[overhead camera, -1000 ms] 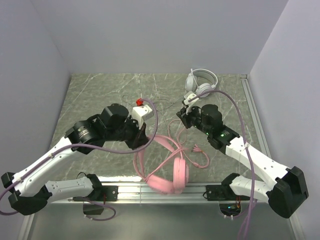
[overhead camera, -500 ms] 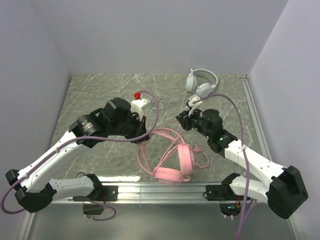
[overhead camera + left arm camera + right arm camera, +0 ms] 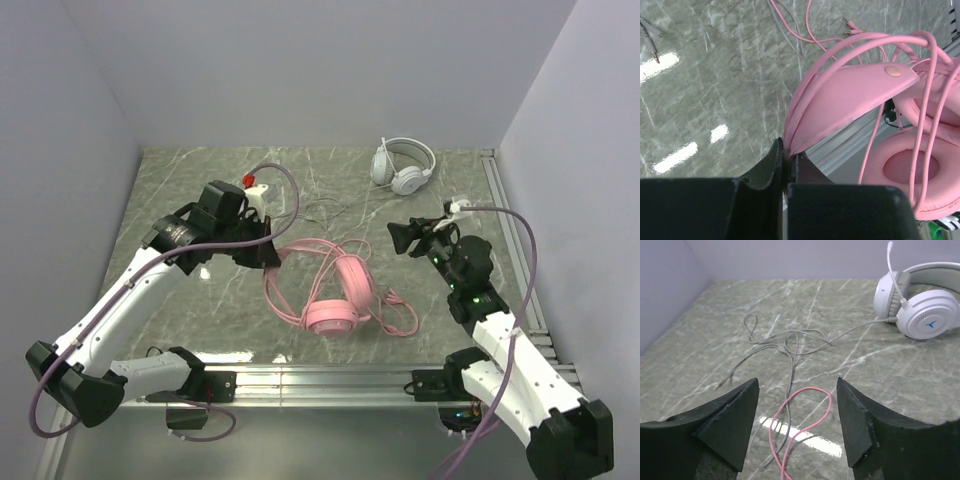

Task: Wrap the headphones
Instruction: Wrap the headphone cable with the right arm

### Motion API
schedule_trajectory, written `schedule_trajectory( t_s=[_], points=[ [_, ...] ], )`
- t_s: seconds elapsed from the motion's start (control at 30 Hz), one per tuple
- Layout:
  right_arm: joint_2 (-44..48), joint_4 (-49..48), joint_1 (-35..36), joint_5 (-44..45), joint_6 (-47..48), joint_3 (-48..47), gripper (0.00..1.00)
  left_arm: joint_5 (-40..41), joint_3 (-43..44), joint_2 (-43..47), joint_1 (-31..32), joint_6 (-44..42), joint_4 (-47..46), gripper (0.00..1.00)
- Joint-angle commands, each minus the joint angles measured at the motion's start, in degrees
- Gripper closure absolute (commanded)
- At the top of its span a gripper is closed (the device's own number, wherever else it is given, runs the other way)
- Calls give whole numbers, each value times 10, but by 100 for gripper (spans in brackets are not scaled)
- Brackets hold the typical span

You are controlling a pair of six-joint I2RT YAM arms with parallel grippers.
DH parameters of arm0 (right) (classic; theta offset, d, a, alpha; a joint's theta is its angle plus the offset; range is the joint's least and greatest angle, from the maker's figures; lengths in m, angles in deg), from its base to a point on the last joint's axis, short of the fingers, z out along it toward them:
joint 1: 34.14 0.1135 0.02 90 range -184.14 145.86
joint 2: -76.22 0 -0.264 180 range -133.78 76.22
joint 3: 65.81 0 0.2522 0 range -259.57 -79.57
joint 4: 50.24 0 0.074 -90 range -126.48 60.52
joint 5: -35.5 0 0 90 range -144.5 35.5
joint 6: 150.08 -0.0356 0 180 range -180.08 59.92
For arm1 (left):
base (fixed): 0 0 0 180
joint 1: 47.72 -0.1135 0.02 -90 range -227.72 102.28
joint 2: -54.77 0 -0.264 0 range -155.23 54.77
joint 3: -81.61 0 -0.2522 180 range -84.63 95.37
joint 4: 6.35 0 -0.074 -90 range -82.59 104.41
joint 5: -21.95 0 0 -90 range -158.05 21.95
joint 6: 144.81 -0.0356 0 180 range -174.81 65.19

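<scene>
The pink headphones [image 3: 340, 292] are at the middle of the table, their long pink cable [image 3: 392, 318] looped around them and trailing to the right. My left gripper [image 3: 273, 256] is shut on the middle of the pink headband [image 3: 850, 95]; both ear cups show below it to the right. My right gripper [image 3: 401, 237] is open and empty, right of the pink set. A pink cable loop [image 3: 826, 407] lies on the table beneath its open jaws [image 3: 797, 387]. The white headphones [image 3: 403, 165] lie at the back right, their thin grey cable [image 3: 790, 345] tangled toward the middle.
A metal rail [image 3: 330, 378] runs along the table's near edge, another [image 3: 508, 225] along the right side. Grey walls close in the left, back and right. The left arm's lilac hose [image 3: 285, 195] arcs over its wrist.
My left gripper carried the pink headphones from the near rail back toward the table's middle. My right gripper opened, let go of the pink cable and drew back to the right.
</scene>
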Motion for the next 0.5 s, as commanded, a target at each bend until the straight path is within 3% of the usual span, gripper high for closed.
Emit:
schedule_trajectory(
  t_s=[0.0,0.1,0.17,0.47],
  points=[
    [33,-36,-20,-42,-37,18,29,-68,16,4,-21,23,-31,100],
    [53,-65,-27,-75,-51,45,25,-74,21,-4,-44,24,-21,100],
    [65,-97,-28,-109,-62,73,8,-79,21,-4,-64,26,-23,100],
    [117,-192,-29,-224,-71,140,9,-90,27,-7,-121,23,-21,100]
  ],
)
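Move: The pink cable's loose stretch, beside the right-hand earcup, lies about 11 cm back, 6 cm left and some 10 cm below the empty right hand. From that hand, the right-hand earcup is about 10 cm back and 10 cm left, the nearer earcup 18 cm back and 15 cm left, both slightly lower; the cable's plug is 16 cm straight back, on the table. From the left hand the cable stretch is about 22 cm right, 5 cm back and 10 cm lower. The headphones, still pinched by the headband, are carried about 5 cm forward and left by the left hand, which turns some 10 degrees counter-clockwise. Meanwhile the right hand, touching nothing, comes back about 5 cm, drifting slightly left and down towards the right-hand earcup and its loose cable, turning a little counter-clockwise while its part-open fingers spread almost fully. ##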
